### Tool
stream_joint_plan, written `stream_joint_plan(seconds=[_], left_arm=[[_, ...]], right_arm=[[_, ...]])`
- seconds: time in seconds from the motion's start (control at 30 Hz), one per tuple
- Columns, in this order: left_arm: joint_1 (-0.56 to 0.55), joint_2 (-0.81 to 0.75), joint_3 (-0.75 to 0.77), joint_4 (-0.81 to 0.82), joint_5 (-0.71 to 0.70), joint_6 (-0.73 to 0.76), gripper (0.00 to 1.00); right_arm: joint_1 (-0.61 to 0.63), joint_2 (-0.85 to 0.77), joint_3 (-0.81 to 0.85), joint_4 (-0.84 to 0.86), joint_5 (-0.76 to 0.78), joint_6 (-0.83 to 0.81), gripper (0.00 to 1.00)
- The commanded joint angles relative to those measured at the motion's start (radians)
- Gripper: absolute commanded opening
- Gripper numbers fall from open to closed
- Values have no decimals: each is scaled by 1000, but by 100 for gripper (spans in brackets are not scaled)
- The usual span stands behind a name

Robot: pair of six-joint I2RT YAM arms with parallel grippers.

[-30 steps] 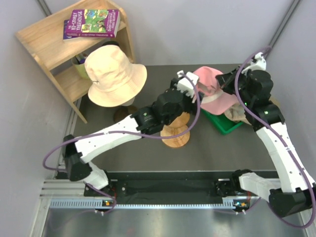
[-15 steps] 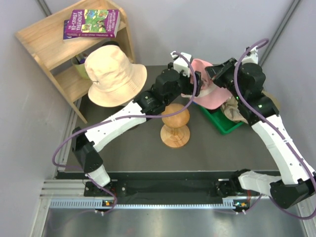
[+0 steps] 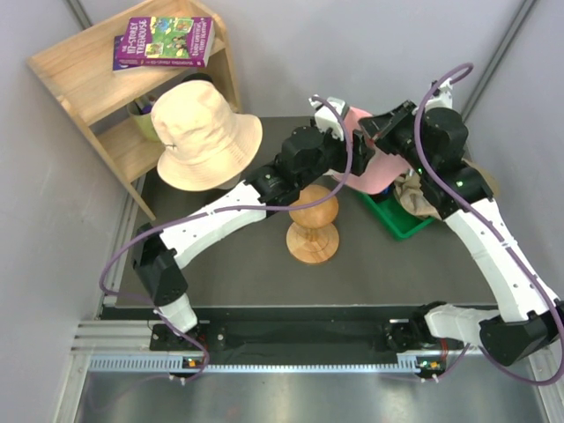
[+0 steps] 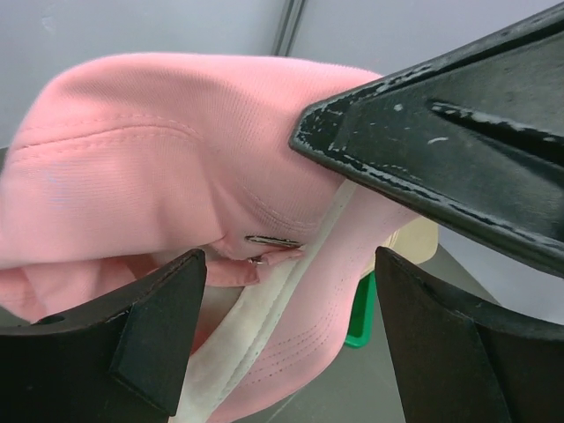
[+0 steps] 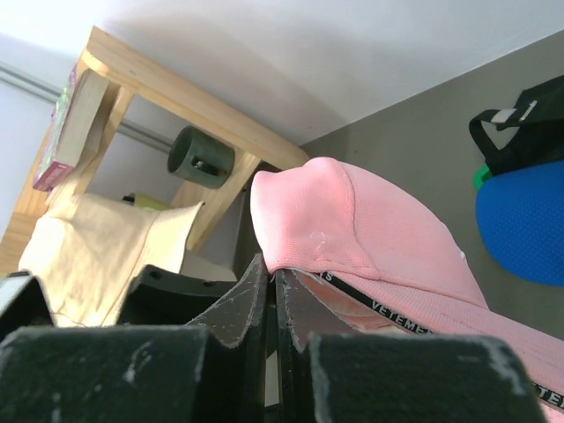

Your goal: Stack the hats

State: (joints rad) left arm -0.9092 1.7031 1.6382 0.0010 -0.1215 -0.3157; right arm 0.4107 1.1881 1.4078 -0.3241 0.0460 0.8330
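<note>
A pink cap [image 3: 377, 174] hangs in the air above the back right of the table, with my right gripper [image 3: 374, 134] shut on the rim of its crown [image 5: 352, 229]. My left gripper [image 3: 351, 152] is open right beside it. Its two fingers [image 4: 159, 335] stand wide apart on either side of the cap's peak [image 4: 300, 352], without touching it. A khaki cap [image 3: 421, 201] lies in the green tray [image 3: 394, 223]. A blue cap [image 5: 524, 220] and a black cap [image 5: 520, 123] lie there too. A pale peach hat [image 3: 204, 137] sits at the back left.
A mushroom-shaped wooden stand [image 3: 312, 222] stands mid-table, just under the left forearm. A wooden shelf [image 3: 101, 79] with a book [image 3: 166, 41] fills the back left corner. Grey walls close in at the back and both sides.
My left arm shifted slightly toward the back right, beside the pink cap. The right gripper carried the cap slightly left and up, staying shut.
</note>
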Motion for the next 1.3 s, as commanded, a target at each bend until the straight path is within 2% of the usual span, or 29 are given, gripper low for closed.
stream_joint_plan(seconds=[0.0,0.07,0.1,0.17,0.2,0.33,0.43,0.73,0.8,0.83,0.9,0.93,1.03,1.13,1.27], left_arm=[[12,32,48,62,-33,-32,80],[18,36,46,83,-40,-34,73],[21,41,49,93,-40,-33,62],[29,49,54,105,-46,-39,52],[33,52,58,106,-47,-40,39],[44,46,46,128,-55,-43,14],[49,30,31,148,-50,-48,2],[69,-19,32,91,-3,-77,0],[87,-28,49,59,47,-109,0],[113,-22,66,47,74,-123,0],[162,12,141,-34,179,-173,0],[182,26,167,-56,225,-193,0],[231,64,238,-75,328,-258,0],[251,107,330,-102,416,-290,0],[279,168,445,-104,563,-350,0]], right_arm=[[14,1,79,56,-43,9,0],[14,4,82,53,-43,5,0],[16,2,82,53,-43,5,0],[14,10,74,53,-75,9,0],[14,13,72,54,-81,11,0],[14,15,53,71,-103,31,0],[14,15,48,77,-106,35,0],[-22,5,16,60,-83,22,0],[-52,-5,-15,66,-97,20,9],[-90,-10,-24,85,-132,12,22],[-142,-12,-53,108,-193,8,37],[-200,-10,-59,134,-280,-6,53],[-292,-10,-87,157,-414,-60,75],[-348,-30,-154,223,-547,-125,86],[-360,-44,-268,316,-679,-175,90]])
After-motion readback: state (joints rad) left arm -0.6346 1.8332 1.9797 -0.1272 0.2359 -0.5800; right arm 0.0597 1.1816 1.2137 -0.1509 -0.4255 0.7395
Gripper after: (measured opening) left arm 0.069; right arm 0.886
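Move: The pink hat hangs from the closed right fingers, its middle about 3 cm ahead, 3 cm right of and 3 cm below the open left hand. From the left hand, the wooden stand is 14 cm back, 7 cm left and 28 cm down; the blue cap is 1 cm back, 7 cm right and 31 cm down. From the right hand, the pink hat's middle is about 3 cm back, 3 cm right and 5 cm down. Left hand reaches forward, pinches the pink hat's buckle strap, lifts some 7 cm; right opens, withdrawing rightward. ##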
